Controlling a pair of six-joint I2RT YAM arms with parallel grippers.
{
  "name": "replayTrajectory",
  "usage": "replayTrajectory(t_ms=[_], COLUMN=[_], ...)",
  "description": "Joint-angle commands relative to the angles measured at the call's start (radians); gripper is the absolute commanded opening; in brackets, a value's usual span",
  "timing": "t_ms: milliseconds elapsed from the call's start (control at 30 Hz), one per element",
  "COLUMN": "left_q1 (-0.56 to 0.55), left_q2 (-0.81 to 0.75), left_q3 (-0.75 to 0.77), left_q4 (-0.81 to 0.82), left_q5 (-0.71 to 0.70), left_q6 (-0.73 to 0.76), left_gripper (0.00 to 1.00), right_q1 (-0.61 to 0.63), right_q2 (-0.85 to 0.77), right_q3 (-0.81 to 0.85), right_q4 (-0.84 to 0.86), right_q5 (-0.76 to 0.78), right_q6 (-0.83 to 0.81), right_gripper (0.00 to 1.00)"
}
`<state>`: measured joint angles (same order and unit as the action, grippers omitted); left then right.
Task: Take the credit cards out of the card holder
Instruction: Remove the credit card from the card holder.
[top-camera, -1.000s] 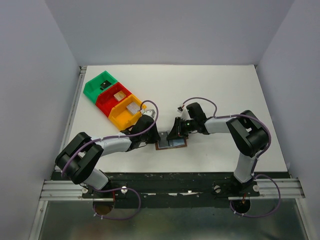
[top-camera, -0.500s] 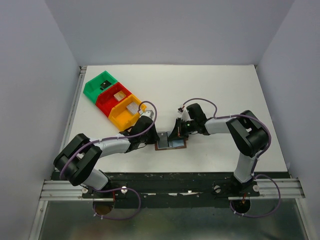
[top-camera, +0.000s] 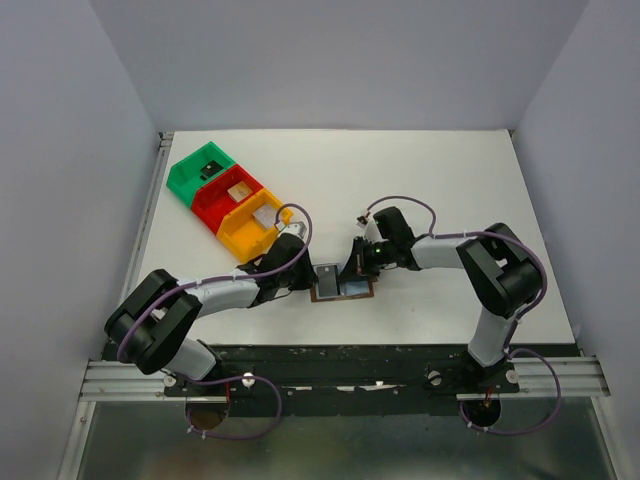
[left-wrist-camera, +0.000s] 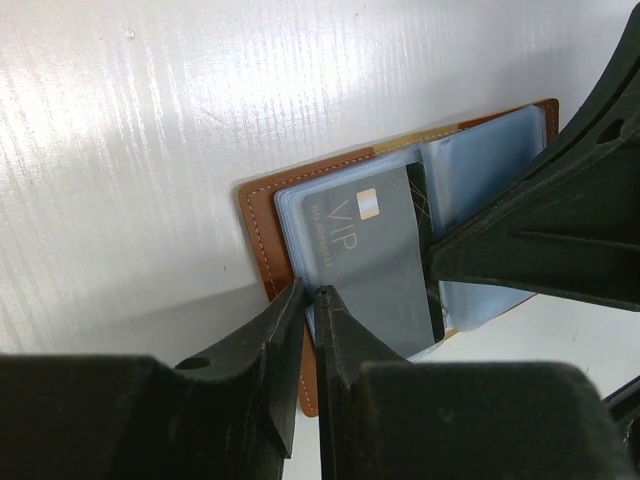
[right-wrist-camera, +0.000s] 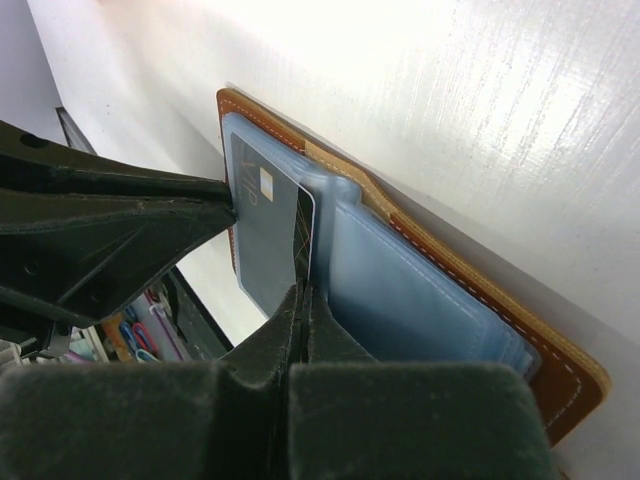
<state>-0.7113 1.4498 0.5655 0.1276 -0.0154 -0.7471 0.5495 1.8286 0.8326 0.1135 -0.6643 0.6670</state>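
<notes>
The card holder (top-camera: 345, 288), brown leather with grey-blue pockets, lies open on the white table between both arms. My left gripper (left-wrist-camera: 308, 292) is shut on the left edge of its pocket pages (left-wrist-camera: 290, 215), pinning that side. A pale silver-blue credit card (left-wrist-camera: 370, 250) marked VIP sticks partly out of a pocket, with a black card (left-wrist-camera: 424, 210) right behind it. My right gripper (right-wrist-camera: 303, 290) is shut on the free edge of these cards (right-wrist-camera: 265, 235), the black one (right-wrist-camera: 305, 235) between its fingertips. Other cards are hidden in the pockets (right-wrist-camera: 420, 290).
Green (top-camera: 203, 168), red (top-camera: 230, 195) and yellow (top-camera: 255, 228) bins stand in a diagonal row at the back left; the red and yellow ones hold small white pieces. The table's front edge and the arm rail (top-camera: 340, 360) run just below the card holder.
My right gripper has closed from partly open onto the card edge. The left gripper has kept its grip and barely moved. The card holder stays in place.
</notes>
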Motion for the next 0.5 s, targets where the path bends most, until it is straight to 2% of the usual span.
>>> replayTrajectory(t_ms=[0,133,267,300,333,400,467], left_q1=[-0.008,-0.008,-0.008,-0.008,-0.007,-0.008,-0.008], left_q2=[0.011,0.02,0.03,0.034,0.037,0.04,0.043], left_q3=[-0.003,0.002,-0.001,-0.001,-0.003,-0.003,-0.006], left_q4=[-0.037,-0.037,-0.036,-0.034,-0.031,-0.028,-0.026], left_q5=[-0.024,-0.023,-0.018,-0.015,-0.014,-0.012,-0.012], left_q6=[-0.001,-0.001,0.0,0.0,-0.001,0.0,-0.003], left_gripper=[0.24,0.18,0.07,0.03,0.01,0.0,0.0], right_q1=[0.003,0.004,0.004,0.004,0.003,0.004,0.004], right_q2=[-0.034,-0.043,-0.051,-0.051,-0.049,-0.046,-0.048], right_q3=[-0.012,-0.013,-0.032,-0.036,-0.036,-0.04,-0.041], right_q4=[-0.054,-0.057,-0.002,0.011,0.021,0.029,0.029], right_q5=[0.052,0.058,0.037,0.028,0.022,0.017,0.025], right_q6=[-0.035,-0.038,-0.001,0.009,0.023,0.035,0.039], right_gripper=[0.0,0.0,0.0,0.04,0.13,0.3,0.39])
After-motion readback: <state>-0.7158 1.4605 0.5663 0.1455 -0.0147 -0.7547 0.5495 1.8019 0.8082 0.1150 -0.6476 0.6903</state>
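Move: The card in its clear pocket, on the left half of the opened card holder, has its middle about 3 cm to the left of the shut right fingers, level with them and roughly 1 cm lower; the empty right pocket lies some 3 cm to those fingers' right and 1 cm nearer. From the left fingers, by the pocket's left edge, the card's middle is about 3 cm to the right, 1 cm ahead and 1 cm down, while the yellow tray is some 15 cm ahead and 13 cm left. The shut right fingertips at the card's dark right edge ease about half a centimetre to the right, towards the holder's spine, then stop and spread to about a third open, with one finger on the card's side and the other beyond its edge, the wrist hardly turning. Meanwhile the left hand stays in place, pointing down and to the right by the pocket's left edge, and its slightly parted fingers close until nearly shut. ##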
